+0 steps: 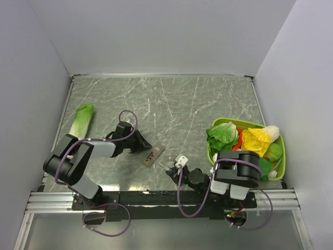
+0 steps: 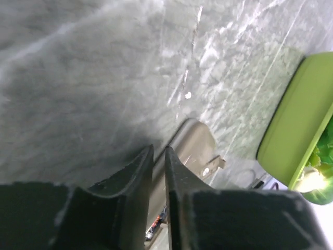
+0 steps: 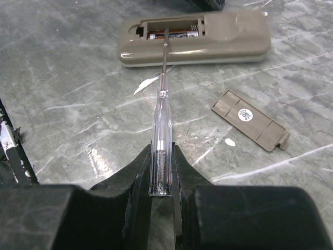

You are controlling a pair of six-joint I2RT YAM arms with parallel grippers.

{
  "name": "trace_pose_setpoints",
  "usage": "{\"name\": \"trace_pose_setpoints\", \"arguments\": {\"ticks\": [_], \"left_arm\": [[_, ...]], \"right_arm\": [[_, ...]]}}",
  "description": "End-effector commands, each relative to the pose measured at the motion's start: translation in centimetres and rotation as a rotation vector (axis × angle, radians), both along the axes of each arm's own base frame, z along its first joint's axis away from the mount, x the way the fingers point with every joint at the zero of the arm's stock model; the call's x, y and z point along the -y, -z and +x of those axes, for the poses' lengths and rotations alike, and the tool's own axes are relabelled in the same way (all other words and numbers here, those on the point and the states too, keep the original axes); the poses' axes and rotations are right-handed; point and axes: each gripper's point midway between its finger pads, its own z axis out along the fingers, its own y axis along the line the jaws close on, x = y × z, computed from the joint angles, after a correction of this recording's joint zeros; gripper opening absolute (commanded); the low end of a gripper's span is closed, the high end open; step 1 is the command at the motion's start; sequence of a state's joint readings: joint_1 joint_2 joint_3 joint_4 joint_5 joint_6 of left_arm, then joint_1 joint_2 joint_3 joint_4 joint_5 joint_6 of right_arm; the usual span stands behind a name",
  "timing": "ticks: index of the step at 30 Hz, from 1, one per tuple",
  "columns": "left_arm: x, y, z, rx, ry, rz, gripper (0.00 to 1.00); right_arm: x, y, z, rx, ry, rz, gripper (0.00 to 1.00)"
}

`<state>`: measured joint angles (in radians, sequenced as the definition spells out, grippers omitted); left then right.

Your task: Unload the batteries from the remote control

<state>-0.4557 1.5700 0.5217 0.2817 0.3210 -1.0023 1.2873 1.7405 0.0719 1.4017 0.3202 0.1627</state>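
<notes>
The remote control [image 3: 208, 44] lies back-up on the marble table, its dark battery recess uncovered; it also shows at centre in the top view [image 1: 154, 155]. A battery [image 3: 174, 35] with a red-and-black wrap sits in the recess. My right gripper [image 3: 162, 151] is shut on a clear-handled screwdriver [image 3: 160, 125], whose metal tip reaches into the recess at the battery. From above, the right gripper [image 1: 171, 171] is just right of the remote. My left gripper [image 2: 157, 151] [image 1: 144, 145] hangs over the remote's far end [image 2: 192, 138], its jaws a thin slit apart with nothing between them.
The detached battery cover [image 3: 250, 120] lies flat to the right of the screwdriver, and its tab end shows in the left wrist view [image 2: 213, 166]. A green tray [image 1: 244, 124] of toy vegetables stands at the right. A pale-green cabbage [image 1: 82, 119] lies far left. Walls enclose the table.
</notes>
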Motion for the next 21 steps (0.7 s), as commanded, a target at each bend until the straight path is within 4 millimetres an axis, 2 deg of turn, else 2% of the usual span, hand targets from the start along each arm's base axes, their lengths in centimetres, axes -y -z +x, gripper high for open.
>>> {"name": "trace_pose_setpoints", "arguments": {"ticks": [1, 4, 6, 7, 9, 12, 16, 17, 18, 19, 20, 21], "left_arm": [[-3.0, 4.1, -3.4, -0.144, 0.009, 0.201, 0.25], [-2.1, 1.9, -2.3, -0.084, 0.038, 0.168, 0.29], [-1.8, -0.2, -0.7, -0.022, 0.028, 0.17, 0.32], [-2.2, -0.4, -1.0, -0.037, 0.031, 0.2, 0.32], [-2.5, -2.9, 0.5, 0.027, -0.003, 0.219, 0.36], [-3.2, -5.3, 1.2, 0.08, -0.042, 0.243, 0.44], [-4.6, -6.0, 0.7, 0.091, -0.078, 0.284, 0.44], [-4.9, -5.6, 0.3, 0.082, -0.078, 0.294, 0.44], [-4.7, -5.6, 0.0, 0.083, -0.067, 0.278, 0.43], [-4.6, -5.5, -0.3, 0.084, -0.059, 0.27, 0.42], [-4.7, -4.8, -1.0, 0.073, -0.044, 0.267, 0.42], [-4.3, -4.9, -1.0, 0.09, -0.034, 0.242, 0.41]], "right_arm": [[2.0, -0.2, -1.0, 0.007, -0.033, -0.017, 0.0], [1.6, -1.4, -1.0, 0.032, -0.047, 0.011, 0.0], [1.6, -2.0, -1.1, 0.039, -0.056, 0.016, 0.0], [0.7, -2.9, -0.9, 0.055, -0.066, 0.031, 0.0], [0.0, -3.8, -1.0, 0.063, -0.088, 0.022, 0.0], [-0.3, -5.3, -0.9, 0.089, -0.099, 0.015, 0.0], [0.0, -6.5, -0.6, 0.054, -0.073, -0.046, 0.0], [-0.4, -8.4, -0.4, 0.056, -0.065, -0.026, 0.0], [0.6, -7.2, -0.5, 0.02, -0.049, -0.098, 0.0], [0.9, -7.4, -0.5, 0.01, -0.035, -0.115, 0.0], [1.0, -8.9, -0.1, 0.019, -0.01, -0.087, 0.0], [1.9, -8.2, -0.2, -0.001, 0.006, -0.131, 0.0]]}}
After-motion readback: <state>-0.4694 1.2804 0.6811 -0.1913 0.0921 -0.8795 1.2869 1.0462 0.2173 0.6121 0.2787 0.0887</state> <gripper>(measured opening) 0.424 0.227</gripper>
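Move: The remote control's middle lies about 3 cm back and 2 cm right of the left hand, about 1 cm lower, with the left fingertips at its far-left long edge. From the right hand, which holds the screwdriver, the middle of the remote is roughly 8 cm ahead, 7 cm left and 2 cm lower. The remote's loose battery cover lies some 7 cm ahead, 1 cm right and 3 cm below the right hand. The remote is left lying as both hands come away from it. The left fingers open further and ease off its edge, the hand rising about 6 cm and drifting some 4 cm left as its left side rolls up. The right hand keeps its hold on the screwdriver and goes almost straight up, about 9 cm, lifting the tip out of the battery slot. ##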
